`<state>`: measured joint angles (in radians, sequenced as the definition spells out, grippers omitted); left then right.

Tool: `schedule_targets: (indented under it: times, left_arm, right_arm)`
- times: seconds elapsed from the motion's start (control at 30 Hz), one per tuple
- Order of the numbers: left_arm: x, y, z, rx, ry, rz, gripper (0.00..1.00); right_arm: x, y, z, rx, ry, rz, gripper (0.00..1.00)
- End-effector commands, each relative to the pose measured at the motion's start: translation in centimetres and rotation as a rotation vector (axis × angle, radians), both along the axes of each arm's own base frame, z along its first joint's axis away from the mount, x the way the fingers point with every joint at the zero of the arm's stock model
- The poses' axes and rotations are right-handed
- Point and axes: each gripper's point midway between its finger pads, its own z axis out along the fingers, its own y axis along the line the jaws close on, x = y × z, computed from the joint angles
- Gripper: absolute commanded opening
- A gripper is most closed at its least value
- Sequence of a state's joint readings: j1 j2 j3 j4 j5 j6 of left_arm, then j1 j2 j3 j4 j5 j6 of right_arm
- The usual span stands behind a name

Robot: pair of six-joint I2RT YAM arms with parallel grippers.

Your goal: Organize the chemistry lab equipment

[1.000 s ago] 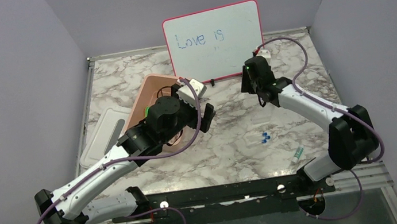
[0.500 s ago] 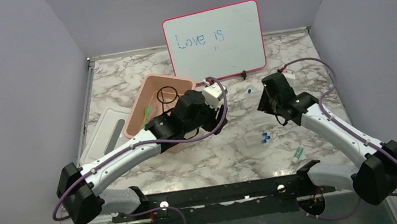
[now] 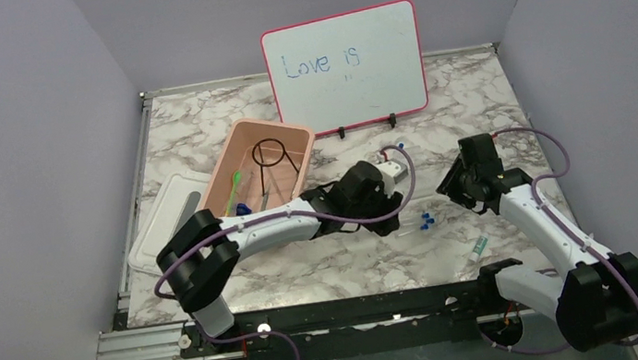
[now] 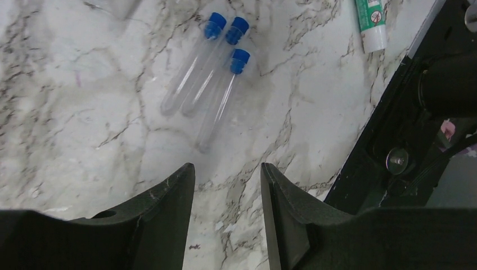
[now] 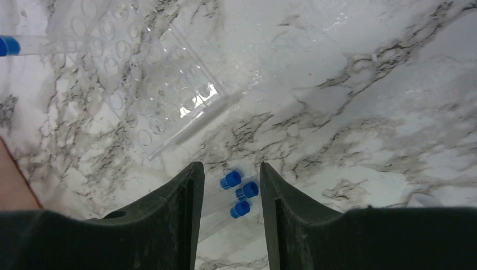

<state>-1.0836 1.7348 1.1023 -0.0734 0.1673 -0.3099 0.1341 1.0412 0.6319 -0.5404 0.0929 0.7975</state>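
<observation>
Three clear tubes with blue caps (image 3: 426, 220) lie side by side on the marble table. My left gripper (image 3: 390, 217) is open and empty just left of them; in its wrist view the tubes (image 4: 211, 73) lie ahead of the gripper (image 4: 228, 166). My right gripper (image 3: 451, 189) is open and empty to their right; its view shows the caps (image 5: 246, 190) between the spread fingers (image 5: 228, 164), below them. The pink tub (image 3: 241, 148) holds the black ring tripod (image 3: 273, 153), tongs (image 3: 262, 183) and green-handled tool (image 3: 235, 186). Another capped tube (image 3: 399, 145) lies further back.
A clear plastic rack (image 5: 163, 95) lies flat beyond the tubes. A small white tube with green print (image 3: 479, 245) lies near the front edge. The white lid (image 3: 162, 219) sits left of the tub. The pink-framed whiteboard (image 3: 344, 65) stands at the back.
My left arm has swung right from over the tub to the table's middle, beside the tubes. My right arm has drawn back from the whiteboard toward the near right.
</observation>
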Motion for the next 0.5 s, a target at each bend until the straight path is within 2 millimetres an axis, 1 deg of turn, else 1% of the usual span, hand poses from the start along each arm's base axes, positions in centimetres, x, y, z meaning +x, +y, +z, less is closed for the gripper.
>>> schedule_targets:
  times: [0.0, 0.07, 0.13, 0.17, 0.37, 0.47]
  left_arm:
    - [-0.3, -2.4, -1.4, 0.046, -0.086, -0.022, 0.49]
    - [-0.4, -2.4, -2.8, 0.100, -0.095, -0.029, 0.49]
    - [-0.4, -2.5, -3.7, 0.132, -0.111, -0.030, 0.49]
    - [-0.5, -2.6, -3.9, 0.139, -0.116, -0.034, 0.49]
    - [1.4, -1.4, -5.7, 0.263, -0.203, 0.031, 0.49]
    - [1.4, -1.2, -6.1, 0.289, -0.214, 0.007, 0.49]
  right_arm:
    - [0.5, 1.0, 0.8, 0.105, -0.073, -0.023, 0.46]
    - [0.4, 1.1, 1.1, 0.123, -0.106, -0.035, 0.46]
    - [0.1, 1.1, 1.0, 0.131, -0.117, -0.041, 0.46]
    - [0.0, 1.0, 0.9, 0.132, -0.118, -0.043, 0.46]
    - [-0.4, 0.6, 0.4, 0.106, -0.100, -0.049, 0.46]
    - [-0.4, 0.2, 0.5, 0.091, -0.109, -0.057, 0.46]
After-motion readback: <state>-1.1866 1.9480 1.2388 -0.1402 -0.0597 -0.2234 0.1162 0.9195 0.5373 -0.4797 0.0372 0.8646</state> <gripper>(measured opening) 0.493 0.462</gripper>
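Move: The three capped test tubes lie side by side on the table, their middle roughly 7 cm to the left hand's right, 1 cm ahead and 8 cm below, blue caps at the far right end. The clear rack stands about 13 cm farther out than the tubes and 3 cm to their right; the glue tube lies some 14 cm right of them and 8 cm nearer the base. From the right hand, the tubes are about 6 cm back, 6 cm left and 7 cm down. Towards the capless left ends of the three test tubes the left hand sinks about 6 cm, easing some 2 cm to its right; it first draws back a little over a centimetre, then comes forward again as the descent slows. The wrist tilts the fingers about 15 degrees more steeply down, and they stay half open, ending low beside the tube ends without closing. ##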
